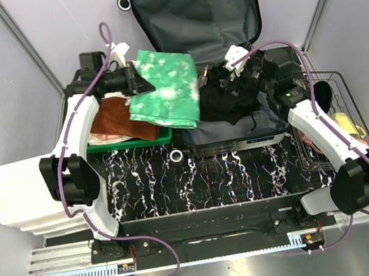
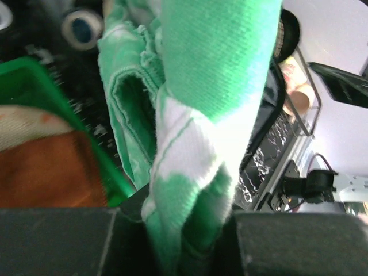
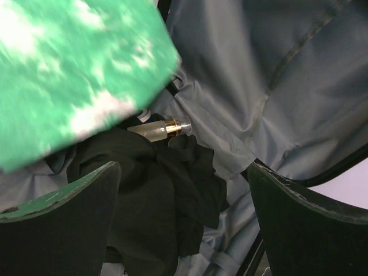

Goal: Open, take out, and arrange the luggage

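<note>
The luggage lies open at the back middle, its dark grey lined lid raised. My left gripper is shut on a green and white cloth and holds it above the green bin's right edge; the cloth covers the middle of the left wrist view. My right gripper is open over a black garment in the luggage. In the right wrist view the black garment lies between my fingers, with a small glass bottle beside it on the grey lining.
A green bin at the left holds a brown cloth. A white drawer unit stands at the far left. A wire basket with items stands at the right. A white wheel shows at the luggage's front.
</note>
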Tool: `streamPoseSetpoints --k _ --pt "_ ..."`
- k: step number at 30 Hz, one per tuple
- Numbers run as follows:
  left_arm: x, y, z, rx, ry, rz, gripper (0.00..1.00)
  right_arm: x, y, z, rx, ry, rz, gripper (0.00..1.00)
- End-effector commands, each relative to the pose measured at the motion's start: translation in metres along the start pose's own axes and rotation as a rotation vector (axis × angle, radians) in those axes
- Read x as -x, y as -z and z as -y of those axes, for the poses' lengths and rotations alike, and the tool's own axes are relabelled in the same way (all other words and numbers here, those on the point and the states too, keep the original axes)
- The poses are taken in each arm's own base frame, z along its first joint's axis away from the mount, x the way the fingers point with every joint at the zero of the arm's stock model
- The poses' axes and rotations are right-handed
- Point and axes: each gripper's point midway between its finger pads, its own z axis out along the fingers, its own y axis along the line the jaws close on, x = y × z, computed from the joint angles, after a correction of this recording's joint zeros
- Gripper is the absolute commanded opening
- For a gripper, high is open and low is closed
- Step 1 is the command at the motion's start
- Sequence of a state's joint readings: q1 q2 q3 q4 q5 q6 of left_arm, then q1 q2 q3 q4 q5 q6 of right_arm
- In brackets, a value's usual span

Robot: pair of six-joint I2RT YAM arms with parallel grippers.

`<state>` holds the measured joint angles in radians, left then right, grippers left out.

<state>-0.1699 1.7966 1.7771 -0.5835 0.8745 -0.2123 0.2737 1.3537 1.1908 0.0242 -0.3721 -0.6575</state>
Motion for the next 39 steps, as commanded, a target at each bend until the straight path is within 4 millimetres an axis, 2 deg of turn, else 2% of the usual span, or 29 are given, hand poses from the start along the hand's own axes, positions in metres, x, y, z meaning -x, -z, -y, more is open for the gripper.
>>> streamPoseSetpoints --k 1,3,4,5,6,7,8,10,11,12,15,18,19,20,21,22,25,27,29,32,34,36,39 --pt "0.011 0.050 -0.020 0.085 0.059 0.012 0.00 0.016 0.006 0.019 -0.071 -0.004 0.021 1.00" --pt "0.002 0.060 -0.049 0.182 0.022 -0.027 0.00 0.012 0.005 0.014 -0.052 -0.009 0.015 1.00" --pt "0.001 0.069 -0.057 0.223 0.041 -0.042 0.00 0.013 0.006 0.013 -0.049 -0.010 0.015 1.00" --pt "-0.002 0.077 -0.079 0.277 0.073 -0.048 0.00 0.012 0.005 0.012 -0.043 -0.013 0.014 1.00" --pt "0.003 0.085 -0.087 0.305 0.042 -0.049 0.00 0.012 0.005 0.011 -0.038 -0.013 0.015 1.00" --pt "0.000 0.098 -0.100 0.347 0.069 -0.056 0.00 0.012 0.005 0.010 -0.034 -0.016 0.015 1.00" --pt "-0.006 0.101 -0.117 0.389 0.089 -0.079 0.00 0.011 0.004 0.010 -0.032 -0.017 0.012 0.99" --pt "-0.012 0.117 -0.132 0.427 0.073 -0.112 0.00 0.011 0.003 0.010 -0.028 -0.021 0.008 1.00" --pt "-0.020 0.120 -0.148 0.462 0.080 -0.148 0.00 0.011 0.003 0.009 -0.026 -0.019 0.008 1.00" --pt "-0.019 0.125 -0.155 0.482 0.042 -0.166 0.00 0.012 0.003 0.010 -0.025 -0.019 0.010 1.00" --pt "-0.036 0.138 -0.187 0.561 0.054 -0.225 0.00 0.004 0.004 0.002 0.010 -0.036 -0.020 1.00" --pt "-0.047 0.155 -0.226 0.675 0.083 -0.237 0.00 0.002 0.003 -0.003 0.037 -0.052 -0.031 1.00" --pt "-0.049 0.162 -0.245 0.749 0.080 -0.248 0.00 0.001 0.002 -0.005 0.043 -0.057 -0.037 1.00" --pt "-0.052 0.165 -0.253 0.781 0.079 -0.259 0.00 -0.003 0.003 -0.008 0.053 -0.065 -0.056 1.00" --pt "-0.052 0.167 -0.260 0.804 0.070 -0.267 0.04 -0.009 0.001 -0.010 0.066 -0.067 -0.075 1.00" --pt "-0.055 0.170 -0.270 0.838 0.067 -0.285 0.26 -0.015 0.000 -0.013 0.081 -0.073 -0.097 1.00" --pt "-0.042 0.175 -0.270 0.857 0.025 -0.266 0.62 -0.049 0.001 -0.037 0.181 -0.139 -0.241 1.00" --pt "-0.028 0.177 -0.263 0.847 -0.019 -0.229 0.71 -0.058 -0.006 -0.045 0.234 -0.178 -0.290 1.00" --pt "-0.012 0.184 -0.247 0.843 -0.074 -0.186 0.90 -0.068 -0.010 -0.053 0.284 -0.217 -0.338 0.99" --pt "0.016 0.191 -0.219 0.823 -0.157 -0.104 0.99 -0.076 -0.018 -0.061 0.345 -0.235 -0.370 0.99" --pt "0.032 0.193 -0.195 0.779 -0.211 -0.048 0.99 -0.084 -0.020 -0.068 0.393 -0.233 -0.395 0.99" --pt "0.043 0.193 -0.179 0.748 -0.248 -0.010 0.99 -0.095 -0.030 -0.072 0.413 -0.222 -0.408 1.00" --pt "0.057 0.187 -0.142 0.653 -0.314 0.044 0.99 -0.113 -0.046 -0.079 0.425 -0.175 -0.426 1.00"
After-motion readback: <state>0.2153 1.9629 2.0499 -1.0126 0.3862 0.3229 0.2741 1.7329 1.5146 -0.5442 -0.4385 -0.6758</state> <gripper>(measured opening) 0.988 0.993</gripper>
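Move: The green tray that the left hand's cloth is bound for has its middle roughly 12 cm to that hand's left, 3 cm back and 22 cm below; the brown folded cloth lies on its pile, about 19 cm below the hand. The open suitcase is some 27 cm right of the left hand and 4 cm back. The black cloth lies 3 cm ahead, 3 cm left and 22 cm below the right hand; the glass bottle lies about 10 cm ahead and 9 cm left. The green cloth, still pinched by the left fingers, is swept about 26 cm to the left and slightly forward, then ever more downward (15 cm in all) over the tray, the fingers tipping down some 40 degrees; they open to let it go and the hand lifts about 8 cm clear. Meanwhile the right hand, open throughout, waits, then sinks 13 cm towards the black cloth, tipping down. ##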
